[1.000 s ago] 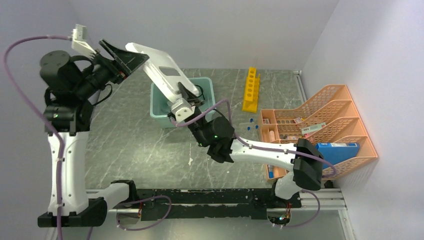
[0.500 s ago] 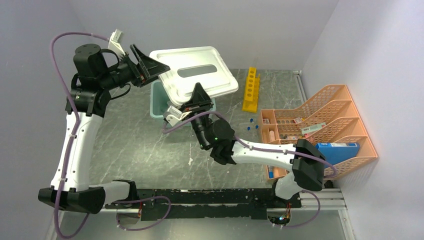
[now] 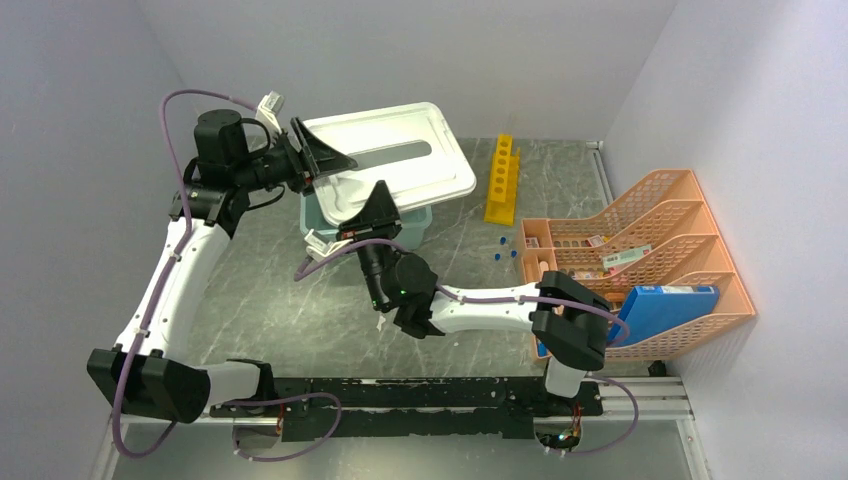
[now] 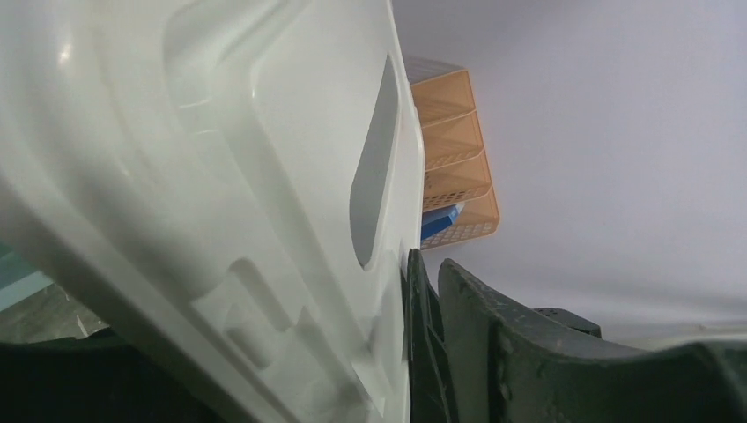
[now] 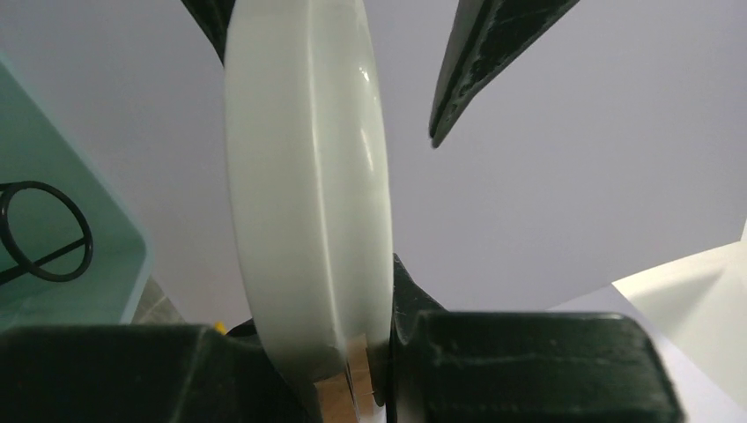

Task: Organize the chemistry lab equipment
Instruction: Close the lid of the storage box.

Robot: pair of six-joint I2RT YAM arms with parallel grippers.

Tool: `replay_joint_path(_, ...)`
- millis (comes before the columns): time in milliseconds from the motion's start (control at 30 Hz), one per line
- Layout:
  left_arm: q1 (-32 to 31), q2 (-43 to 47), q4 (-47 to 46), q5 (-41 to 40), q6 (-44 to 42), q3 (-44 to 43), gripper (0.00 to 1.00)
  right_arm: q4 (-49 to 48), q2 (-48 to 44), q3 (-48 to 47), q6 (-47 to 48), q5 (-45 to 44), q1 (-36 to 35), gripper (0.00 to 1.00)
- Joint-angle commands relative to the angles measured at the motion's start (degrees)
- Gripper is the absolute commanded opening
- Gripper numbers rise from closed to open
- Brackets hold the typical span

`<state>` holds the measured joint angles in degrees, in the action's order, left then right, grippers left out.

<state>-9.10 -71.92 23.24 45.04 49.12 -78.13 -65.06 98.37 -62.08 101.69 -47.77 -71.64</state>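
Note:
The grey-white lid (image 3: 400,150) hangs nearly flat over the pale teal tub (image 3: 415,218). My right gripper (image 3: 378,205) is shut on the lid's near rim (image 5: 308,176). My left gripper (image 3: 322,160) straddles the lid's left corner with its jaws wide. One of its fingers (image 4: 423,335) touches the rim of the lid (image 4: 220,159). A black wire ring (image 5: 35,231) lies inside the tub (image 5: 97,220). The yellow test-tube rack (image 3: 502,180) lies on the table right of the tub. Small blue-capped tubes (image 3: 505,248) lie loose beside the organiser.
The orange mesh organiser (image 3: 650,240) stands at the right with a blue box (image 3: 675,300) in its near slot and small items in its front trays. Walls close in at the back, the left and the right. The right arm stretches across the table's middle.
The lid swung down from a steep tilt to nearly flat over the tub. My left arm came down and right with it; my right gripper turned, keeping its grip. The left jaws narrowed slightly.

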Motion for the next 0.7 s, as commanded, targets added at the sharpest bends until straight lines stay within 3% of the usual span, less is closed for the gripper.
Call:
replay_joint_path(0,-0.48,1.19,-7.74,2.42,2.42,2.8,0.65,-6.52,1.92,-3.4,3.42,-2.07,-0.78,0.0)
replay_joint_path(200,-0.32,2.49,-11.19,1.68,4.82,7.38,0.31,-7.55,3.49,-3.32,1.49,-3.65,-0.87,0.0)
replay_joint_path(300,-0.15,2.28,-12.13,1.47,5.33,8.51,0.06,-6.41,3.21,-2.78,-0.66,-4.62,-0.83,0.0)
replay_joint_path(400,0.17,1.82,-14.61,1.73,6.35,9.2,0.05,-5.84,2.71,-1.72,-3.41,-5.48,-0.7,0.02)
replay_joint_path(467,0.63,0.9,-15.87,2.13,6.8,9.39,0.05,-7.09,1.83,-0.22,-5.18,-5.14,-0.78,0.19)
replay_joint_path(533,1.46,0.06,-18.63,3.32,7.98,9.77,0.05,-7.37,0.43,1.41,-7.58,-4.95,-0.87,0.44)
replay_joint_path(667,4.5,-2.07,-24.95,6.12,10.76,10.69,0.05,-1.06,-4.16,5.81,-18.09,-3.47,-1.07,0.74)
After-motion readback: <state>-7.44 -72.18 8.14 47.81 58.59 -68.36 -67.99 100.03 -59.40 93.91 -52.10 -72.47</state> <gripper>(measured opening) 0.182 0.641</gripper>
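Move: The lid's left edge is already between the left hand's open fingers, its middle about 9 cm to the right, 1 cm ahead and level. The storage box it must cover lies some 9 cm ahead, 2 cm to the right and 23 cm below. The right hand already holds the lid's near edge, with the box roughly 10 cm ahead, 5 cm left and 22 cm below it; the yellow rack stands about 20 cm ahead, 26 cm right and 26 cm below. The left fingers close and pinch the lid's left edge as that hand sinks about 2 cm, rolls a little and edges forward at the end. The right hand keeps its grip on the near edge while lowering the lid some 3 cm towards the storage box, then opens its fingers wide around the edge. ##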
